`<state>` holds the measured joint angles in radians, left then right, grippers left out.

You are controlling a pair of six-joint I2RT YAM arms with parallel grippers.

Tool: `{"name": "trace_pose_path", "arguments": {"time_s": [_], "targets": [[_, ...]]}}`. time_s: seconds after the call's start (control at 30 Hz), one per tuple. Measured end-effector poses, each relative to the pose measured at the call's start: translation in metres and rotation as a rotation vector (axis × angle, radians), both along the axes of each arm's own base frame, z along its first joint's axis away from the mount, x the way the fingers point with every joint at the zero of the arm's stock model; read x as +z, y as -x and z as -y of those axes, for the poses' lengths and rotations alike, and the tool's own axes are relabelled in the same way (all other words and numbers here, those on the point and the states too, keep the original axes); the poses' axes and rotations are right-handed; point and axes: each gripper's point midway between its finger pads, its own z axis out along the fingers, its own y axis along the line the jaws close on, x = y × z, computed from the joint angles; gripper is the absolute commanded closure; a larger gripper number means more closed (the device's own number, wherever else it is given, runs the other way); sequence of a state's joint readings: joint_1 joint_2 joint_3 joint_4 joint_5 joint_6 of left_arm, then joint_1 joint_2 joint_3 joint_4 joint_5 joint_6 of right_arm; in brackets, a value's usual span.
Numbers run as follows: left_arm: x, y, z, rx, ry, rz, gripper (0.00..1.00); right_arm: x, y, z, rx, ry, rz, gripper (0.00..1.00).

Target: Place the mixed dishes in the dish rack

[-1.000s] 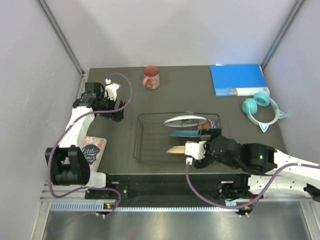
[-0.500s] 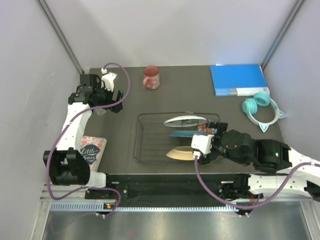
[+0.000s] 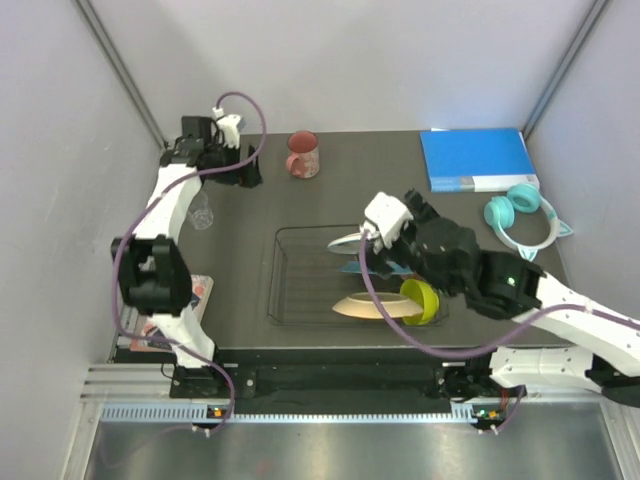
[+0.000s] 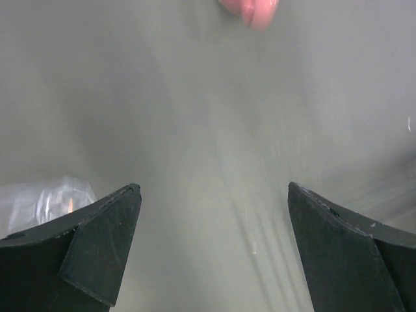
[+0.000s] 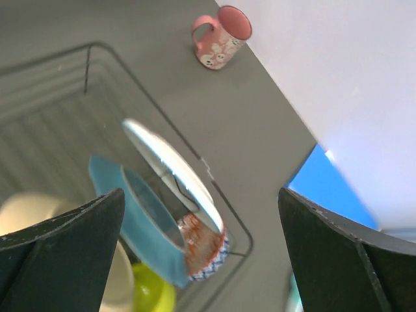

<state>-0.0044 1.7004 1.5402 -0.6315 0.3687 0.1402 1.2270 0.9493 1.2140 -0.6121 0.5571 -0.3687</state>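
The black wire dish rack [image 3: 300, 275] [image 5: 91, 55] holds a white plate [image 3: 345, 241] [image 5: 170, 166], a teal plate [image 3: 352, 267] [image 5: 127, 221], a cream plate [image 3: 365, 307] [image 5: 26, 208] and a lime-green bowl [image 3: 422, 301] [image 5: 151, 292]. A pink patterned bowl [image 5: 207, 244] leans by the white plate. My right gripper [image 3: 398, 208] hangs open and empty above the rack. A pink-red mug [image 3: 302, 155] [image 5: 221, 36] [image 4: 250, 10] stands behind the rack. Left of the mug, my left gripper [image 3: 248, 172] is open and empty. The small clear glass [image 3: 200, 215] [image 4: 45, 198] sits at its left.
A blue binder [image 3: 475, 158] [image 5: 325, 185] lies at the back right, with teal headphones [image 3: 525, 215] in front of it. A printed book [image 3: 200, 288] lies near the left arm's base. Grey walls close in the left, right and back sides.
The right gripper has lifted up and back from the rack's front, uncovering the lime-green bowl there. The left gripper has swung from beside the glass towards the back, nearer the mug.
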Motion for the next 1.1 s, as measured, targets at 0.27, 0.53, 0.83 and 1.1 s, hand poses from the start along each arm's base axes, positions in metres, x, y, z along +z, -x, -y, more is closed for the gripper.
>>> {"name": "trace_pose_path", "arguments": {"time_s": [0.27, 0.53, 0.83, 1.1], "targets": [[0.0, -0.108, 0.082, -0.104, -0.03, 0.103, 0.01, -0.023, -0.116, 0.007, -0.389, -0.319, -0.256, 0.01], [-0.01, -0.152, 0.114, -0.168, -0.053, 0.18, 0.05, -0.047, -0.198, 0.016, -0.552, -0.512, -0.396, 0.0], [-0.078, -0.157, 0.094, -0.118, -0.102, 0.086, 0.03, -0.05, -0.206, 0.003, -0.501, -0.564, -0.435, 0.0], [-0.054, -0.169, 0.093, -0.068, 0.13, 0.111, 0.05, -0.073, -0.209, -0.005, -0.48, -0.542, -0.48, 0.0]]}}
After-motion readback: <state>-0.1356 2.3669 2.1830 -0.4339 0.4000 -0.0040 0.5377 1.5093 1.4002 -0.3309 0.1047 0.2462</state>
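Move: The pink mug stands some 20 cm ahead of the open left hand, 13 cm to its right and 11 cm below. The glass is about 4 cm ahead of the left hand, 11 cm to its left and 12 cm down. From the empty right hand the mug lies roughly 40 cm ahead, 15 cm left and 25 cm below; the white plate is about 12 cm ahead and 24 cm below. Forward and to the right the left hand sweeps almost level, about 15 cm out, then sinks some 8 cm beside the mug and finally lifts a little as the wrist rolls its left side down, fingers wide open. The empty right hand swings about 20 cm forward past the white plate, sinking some 7 cm while turning clockwise and tipping down. ##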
